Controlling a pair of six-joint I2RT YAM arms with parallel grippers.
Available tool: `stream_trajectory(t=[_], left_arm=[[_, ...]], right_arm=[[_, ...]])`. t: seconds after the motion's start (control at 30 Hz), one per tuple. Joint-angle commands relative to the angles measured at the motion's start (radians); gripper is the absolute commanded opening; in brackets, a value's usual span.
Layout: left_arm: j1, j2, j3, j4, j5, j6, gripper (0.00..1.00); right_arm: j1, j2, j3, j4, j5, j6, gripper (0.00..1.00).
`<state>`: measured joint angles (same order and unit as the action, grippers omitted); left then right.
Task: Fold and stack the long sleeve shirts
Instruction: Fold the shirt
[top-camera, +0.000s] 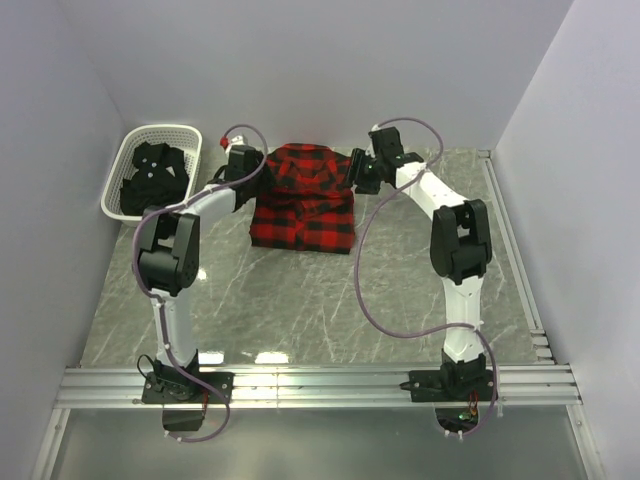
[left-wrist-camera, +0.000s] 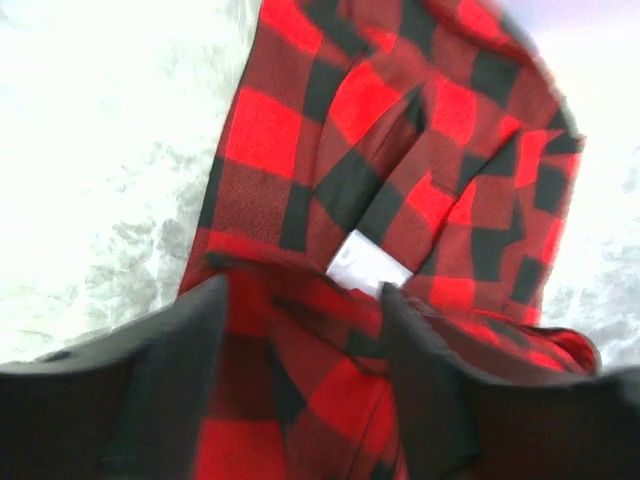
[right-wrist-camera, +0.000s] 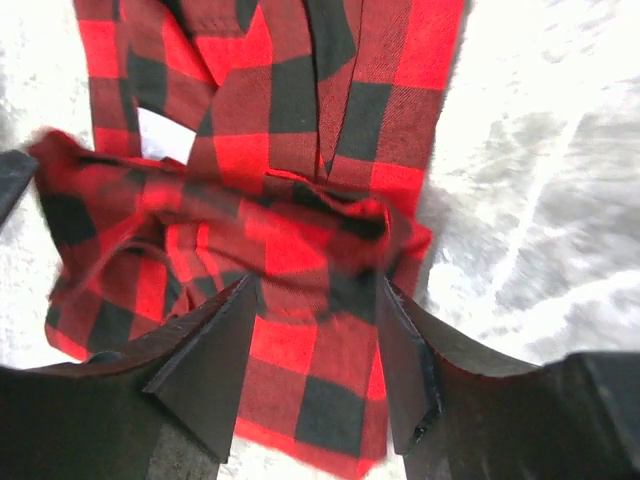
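Observation:
The red-and-black flannel shirt (top-camera: 303, 205) lies partly folded on the marble table at the back centre, its upper part bunched. My left gripper (top-camera: 250, 168) is at its upper left corner and my right gripper (top-camera: 360, 172) at its upper right. In the left wrist view the left gripper (left-wrist-camera: 300, 300) is open, with flannel (left-wrist-camera: 400, 130) lying between the wide-apart fingers. In the right wrist view the right gripper (right-wrist-camera: 315, 290) is open too, over bunched flannel (right-wrist-camera: 270, 100). The black shirt (top-camera: 155, 175) lies crumpled in the basket.
The white lattice basket (top-camera: 160, 130) stands at the back left by the wall. Walls close in the table at the back and both sides. A metal rail (top-camera: 320, 385) runs along the near edge. Cables loop from both arms.

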<state>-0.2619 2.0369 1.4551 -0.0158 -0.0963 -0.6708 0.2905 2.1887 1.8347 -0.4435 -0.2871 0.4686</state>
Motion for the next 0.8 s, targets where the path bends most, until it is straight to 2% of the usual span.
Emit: stream_trajectory(t=[0.0, 0.07, 0.2, 0.33, 0.43, 0.63, 0.77], left_arm=[[0.007, -0.156, 0.030, 0.063, -0.046, 0.017, 0.71], [0.007, -0.225, 0.024, 0.050, -0.054, 0.014, 0.83], [0.007, -0.326, 0.028, -0.074, -0.054, 0.011, 0.99], [0.007, -0.473, -0.034, -0.191, -0.022, 0.011, 0.99], [0.007, -0.565, -0.137, -0.220, 0.007, 0.031, 0.99], [0.007, -0.788, -0.318, -0.296, -0.012, 0.128, 0.99], [0.007, -0.953, -0.458, -0.227, -0.072, 0.165, 0.99]], right_arm=[[-0.007, -0.170, 0.052, -0.014, 0.069, -0.047, 0.59], [0.005, -0.237, -0.003, -0.006, 0.078, -0.067, 0.60], [0.056, -0.326, -0.121, -0.001, 0.118, -0.091, 0.60], [0.122, -0.371, -0.264, 0.061, 0.164, -0.088, 0.57], [0.157, -0.340, -0.296, 0.078, 0.181, -0.081, 0.51], [0.190, -0.219, -0.289, 0.144, 0.174, -0.065, 0.40], [0.197, -0.126, -0.244, 0.199, 0.144, -0.064, 0.37]])
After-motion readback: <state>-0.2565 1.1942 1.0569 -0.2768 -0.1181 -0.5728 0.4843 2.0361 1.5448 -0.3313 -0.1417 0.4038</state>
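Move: The cloth the right hand goes for, the shirt's right side in its near half, lies about 8 cm back, 5 cm left and 4 cm below that hand. From the right hand, the white tag is 13 cm left and level, and the shirt's near right corner some 14 cm back and 1 cm left. From the left hand, that cloth is about 8 cm back and 15 cm right, with the tag 5 cm right and level. Both already half-open grippers come free of the raised band of cloth. The left opens fully, climbs some 20 cm, then draws back about 17 cm and a little left, sinking slightly, away from the shirt. The right arches up 11 cm while going back 8 cm, then swings left and drops 13 cm towards the near right part, fingers partly closing; contact there can't be seen. ##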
